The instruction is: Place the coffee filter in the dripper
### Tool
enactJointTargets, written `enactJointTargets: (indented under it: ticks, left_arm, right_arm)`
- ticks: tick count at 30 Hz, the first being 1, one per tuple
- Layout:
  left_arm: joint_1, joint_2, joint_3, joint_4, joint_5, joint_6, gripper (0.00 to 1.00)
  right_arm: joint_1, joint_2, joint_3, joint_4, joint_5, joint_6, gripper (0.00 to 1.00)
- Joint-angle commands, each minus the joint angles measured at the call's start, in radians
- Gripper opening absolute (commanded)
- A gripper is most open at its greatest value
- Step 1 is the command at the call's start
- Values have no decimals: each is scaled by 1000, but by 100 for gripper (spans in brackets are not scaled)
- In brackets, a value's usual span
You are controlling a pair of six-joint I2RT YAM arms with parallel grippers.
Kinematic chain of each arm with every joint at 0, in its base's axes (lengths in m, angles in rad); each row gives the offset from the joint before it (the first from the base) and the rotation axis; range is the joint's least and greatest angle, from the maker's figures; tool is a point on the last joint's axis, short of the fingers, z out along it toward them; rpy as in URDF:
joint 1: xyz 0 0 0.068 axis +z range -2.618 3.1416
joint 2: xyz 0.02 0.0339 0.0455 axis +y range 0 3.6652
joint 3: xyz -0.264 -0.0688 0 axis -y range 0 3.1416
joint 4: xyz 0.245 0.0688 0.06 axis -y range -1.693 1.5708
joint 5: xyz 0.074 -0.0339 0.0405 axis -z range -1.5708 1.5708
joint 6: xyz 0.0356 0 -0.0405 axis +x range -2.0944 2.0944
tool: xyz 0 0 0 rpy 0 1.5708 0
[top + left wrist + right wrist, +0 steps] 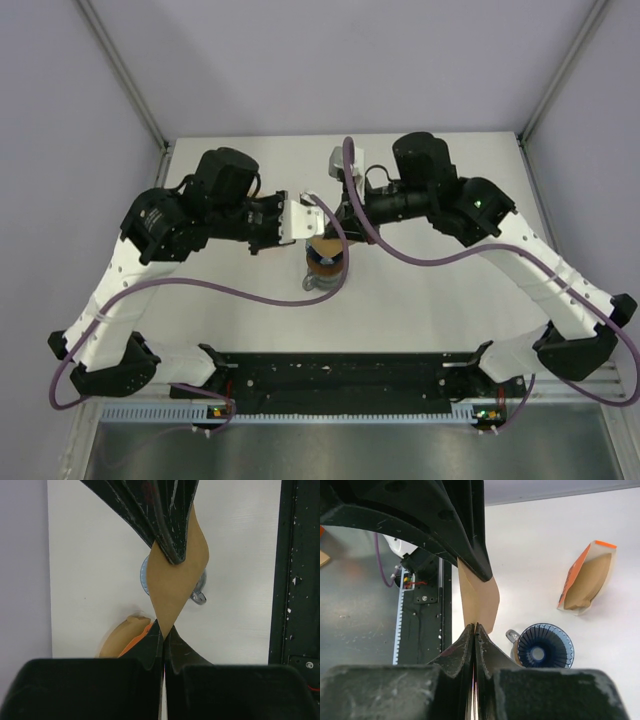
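Observation:
The coffee filter [172, 587], a thin tan paper sheet, hangs in the air between both grippers. My left gripper [164, 631] is shut on its lower corner, and my right gripper [174, 557] pinches the opposite edge from above. In the right wrist view my right gripper [475, 626] is shut on the coffee filter [481, 602], with the left gripper [481, 572] clamped on its far edge. The dripper [543, 652], a blue ribbed cone, stands open and empty just beside and below. From above, the coffee filter [325, 247] hovers over the dripper [323, 272] at the table's middle.
An orange-and-white pack of brown filters [587, 582] lies on the table beyond the dripper. A grey handle [512, 636] juts out from under the dripper. The black base rail [422, 620] runs along the near table edge. Purple cables [250, 292] loop over the table.

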Motion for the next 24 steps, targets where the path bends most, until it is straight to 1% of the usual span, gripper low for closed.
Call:
enactJointTargets:
  ticks: [1,2,4,5,8,11,12,15,17,19,20,21,22,23,24]
  left_arm:
    - [-1,-22,49,98,36,-152,0]
    - [7,-28,52,130,37,-205,4]
    - [46,-30,72,186,87,-323,18]
    - [69,-33,86,204,117,-371,28]
    - [140,-42,110,278,190,-494,51]
    - [230,-63,110,321,243,-594,60]
    - [249,-76,107,330,252,-617,67]
    - [278,-102,101,329,292,-631,68]
    - [289,-120,88,329,334,-635,69]
    - [291,-148,55,370,383,-635,68]
    - [291,-172,13,420,416,-632,71]
    - [289,-219,-51,538,439,-650,72]
    - [289,-278,-149,692,451,-692,83]
    - [289,-321,-226,812,447,-733,88]
    - [288,-353,-276,923,454,-765,90]
  right_arm:
    - [9,-60,7,38,55,8,0]
    - [9,-68,7,41,63,11,0]
    - [6,-83,6,61,76,23,0]
    - [6,-91,6,77,75,30,0]
    - [-9,-124,-9,144,81,70,0]
    - [-37,-176,-39,257,101,136,0]
    - [-46,-196,-51,297,103,153,0]
    - [-46,-248,-100,447,77,194,0]
    - [-46,-270,-134,573,41,259,0]
    - [-44,-275,-161,696,-3,303,0]
    - [-44,-273,-175,757,-29,328,0]
    - [-41,-266,-184,817,-46,348,0]
    - [-35,-253,-184,853,-58,362,0]
    - [-28,-243,-177,871,-68,362,0]
    - [-21,-233,-177,888,-68,362,0]
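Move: Between the two nearly meeting hands the coffee filter is pinched, its middle some 2 cm right of the left hand and 2 cm left of the right one. The dripper, on its mug, lies about 8 cm ahead, 3 cm right and 25 cm below the left hand; from the right hand it is roughly 9 cm ahead, 1 cm left and 26 cm down. The filter pack stands about 11 cm beyond the dripper and 15 cm left of it, lower on the table. Opening wide, the left fingers let go of the filter while that hand climbs about 12 cm, easing forward and then back, its down-pointing fingers swinging up some 40 degrees towards level. The right hand keeps its shut pinch and carries the filter up about 15 cm, away from the dripper, drifting right and finally back as its fingertips tip upward. ##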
